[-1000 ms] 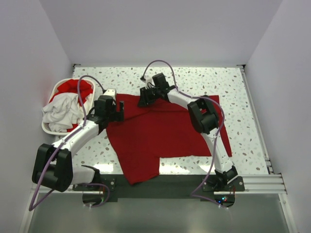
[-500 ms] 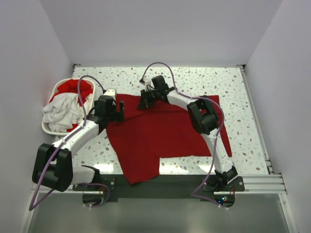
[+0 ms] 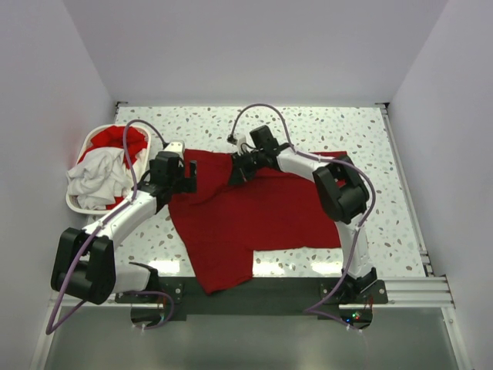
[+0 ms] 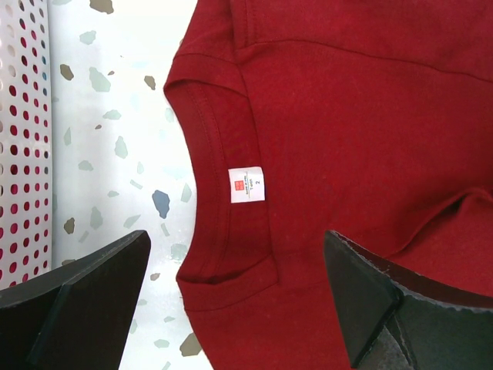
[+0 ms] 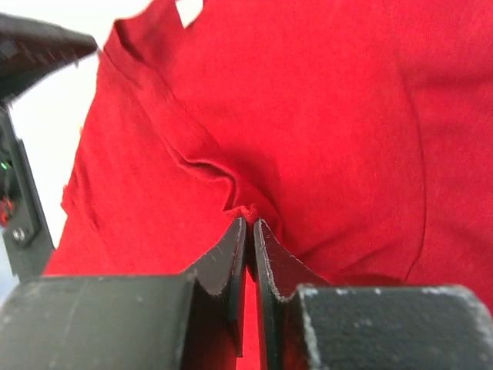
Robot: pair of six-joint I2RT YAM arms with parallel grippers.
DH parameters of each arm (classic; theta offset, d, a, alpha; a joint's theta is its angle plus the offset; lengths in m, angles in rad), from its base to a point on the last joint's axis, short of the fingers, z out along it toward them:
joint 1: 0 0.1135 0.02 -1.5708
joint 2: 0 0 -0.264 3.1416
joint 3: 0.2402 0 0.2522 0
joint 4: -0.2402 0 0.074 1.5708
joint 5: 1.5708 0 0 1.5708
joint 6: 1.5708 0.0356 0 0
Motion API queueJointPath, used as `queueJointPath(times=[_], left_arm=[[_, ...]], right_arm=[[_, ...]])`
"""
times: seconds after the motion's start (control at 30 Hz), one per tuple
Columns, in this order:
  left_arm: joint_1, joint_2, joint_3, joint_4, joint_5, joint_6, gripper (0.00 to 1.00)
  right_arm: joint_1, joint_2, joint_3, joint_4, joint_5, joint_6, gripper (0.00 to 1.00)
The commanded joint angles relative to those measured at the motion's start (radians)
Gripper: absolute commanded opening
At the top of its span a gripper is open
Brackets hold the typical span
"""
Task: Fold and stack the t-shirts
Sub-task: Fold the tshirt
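A deep red t-shirt lies spread on the speckled table. Its collar and small white neck label show in the left wrist view. My left gripper hovers open over that collar at the shirt's far left corner, one finger above the bare table and the other above the cloth. My right gripper is over the shirt, in from its far edge, shut on a small pinched fold of the red cloth. A white t-shirt and another red t-shirt are heaped in the basket.
A white plastic laundry basket stands at the far left, close to the left arm; its perforated wall shows in the left wrist view. The enclosure's white walls ring the table. The shirt's near corner hangs over the front rail.
My right gripper has closed on a fold of cloth in from the shirt's far edge and shifted a little right and nearer, its elbow swinging right. The left arm has not moved.
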Motion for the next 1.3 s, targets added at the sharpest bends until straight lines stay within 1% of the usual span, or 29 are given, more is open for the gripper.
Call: queueJointPath(times=[0.0,0.1,0.13,0.17,0.2,0.27,0.3,0.37,0.47,0.5,0.53,0.6,0.63,0.67,0.7,0.73,0.77,0.8,0.83,0.87,0.9,0.93,0.97,1.07,1.1,1.13,1.27], left_arm=[[0.002,-0.003,0.006,0.038,0.002,0.008,0.99],[0.001,-0.005,0.003,0.038,0.003,0.007,0.99],[0.001,-0.003,0.003,0.036,0.003,0.007,0.99],[0.001,-0.003,0.004,0.036,0.005,0.007,0.99],[0.001,-0.006,0.003,0.035,0.011,0.005,0.99],[-0.001,-0.006,0.003,0.035,0.014,0.005,0.99],[-0.002,-0.006,0.004,0.035,0.02,0.004,0.99],[-0.005,-0.005,0.004,0.033,0.025,0.001,0.99],[-0.005,-0.014,0.001,0.038,0.04,-0.027,0.98],[-0.005,-0.016,0.001,0.041,0.032,-0.035,0.98],[-0.005,-0.014,0.003,0.049,0.022,-0.042,0.97],[-0.002,0.006,0.027,0.064,0.005,-0.062,0.96],[-0.001,0.02,0.047,0.064,0.002,-0.068,0.94],[-0.001,0.059,0.067,0.063,-0.007,-0.073,0.93],[-0.001,0.081,0.116,0.063,-0.015,-0.078,0.91],[-0.001,0.105,0.142,0.061,-0.024,-0.081,0.86],[-0.001,0.162,0.171,0.055,-0.035,-0.082,0.84],[-0.001,0.217,0.226,0.052,-0.052,-0.084,0.77],[-0.001,0.218,0.254,0.055,-0.057,-0.084,0.75],[-0.001,0.269,0.299,0.058,-0.066,-0.082,0.73],[-0.001,0.296,0.317,0.064,-0.069,-0.081,0.68],[0.001,0.32,0.336,0.069,-0.075,-0.079,0.66],[0.004,0.374,0.354,0.075,-0.083,-0.076,0.6],[0.011,0.473,0.435,0.079,-0.087,-0.072,0.49],[0.013,0.495,0.449,0.081,-0.087,-0.072,0.47],[0.017,0.536,0.46,0.079,-0.087,-0.072,0.43],[0.034,0.616,0.507,0.061,-0.084,-0.087,0.33]], right_arm=[[0.005,-0.06,-0.049,-0.048,-0.022,-0.087,0.09],[0.006,-0.092,-0.088,-0.069,0.001,-0.127,0.13],[0.005,-0.103,-0.099,-0.074,0.008,-0.138,0.18],[0.006,-0.114,-0.113,-0.082,0.019,-0.142,0.21],[0.006,-0.137,-0.134,-0.086,0.04,-0.148,0.27],[0.006,-0.162,-0.154,-0.108,0.05,-0.153,0.33],[0.006,-0.194,-0.174,-0.112,0.06,-0.153,0.39],[0.005,-0.235,-0.199,-0.117,0.079,-0.149,0.41],[0.003,-0.326,-0.265,-0.108,0.183,-0.127,0.48],[0.003,-0.347,-0.273,-0.108,0.247,-0.126,0.52],[-0.001,-0.385,-0.277,-0.111,0.298,-0.112,0.53],[-0.01,-0.413,-0.273,-0.142,0.397,-0.101,0.56],[-0.036,-0.43,-0.27,-0.151,0.504,-0.057,0.57],[-0.053,-0.438,-0.27,-0.168,0.545,-0.041,0.58],[-0.073,-0.442,-0.271,-0.171,0.577,-0.027,0.59],[-0.128,-0.448,-0.274,-0.171,0.593,0.011,0.59],[-0.161,-0.458,-0.279,-0.166,0.606,0.034,0.58],[-0.223,-0.465,-0.291,-0.157,0.611,0.077,0.58],[-0.254,-0.465,-0.297,-0.157,0.611,0.094,0.58],[-0.283,-0.468,-0.308,-0.149,0.62,0.111,0.58],[-0.309,-0.465,-0.312,-0.142,0.617,0.124,0.58],[-0.361,-0.462,-0.316,-0.139,0.611,0.152,0.58],[-0.386,-0.458,-0.32,-0.131,0.607,0.166,0.57],[-0.461,-0.427,-0.319,-0.113,0.594,0.203,0.57],[-0.492,-0.407,-0.319,-0.108,0.591,0.21,0.57],[-0.506,-0.392,-0.314,-0.103,0.588,0.221,0.57],[-0.567,-0.32,-0.296,-0.09,0.57,0.255,0.57]])
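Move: Below and just behind the right hand, about 4 cm back, 4 cm right and 3 cm down, is the spot on the shirt where the pinched fold edge is laid. The shirt's far right corner is roughly 11 cm ahead and 37 cm right. From the left hand, the shirt's far left corner is some 15 cm ahead, 1 cm right and 7 cm down; the neck tag lies 5 cm straight ahead, and the basket's middle 20 cm left, 5 cm ahead. Drawing the pinched fold edge back about 5 cm and dipping, the right hand opens past half and lets go, then rises and sweeps some 30 cm right and forward towards the shirt's far right corner, turning about 60 degrees clockwise and sinking late. The left hand, empty, reaches 12 cm forward past the tag towards the far left corner, then dips 4 cm while closing to a third. ##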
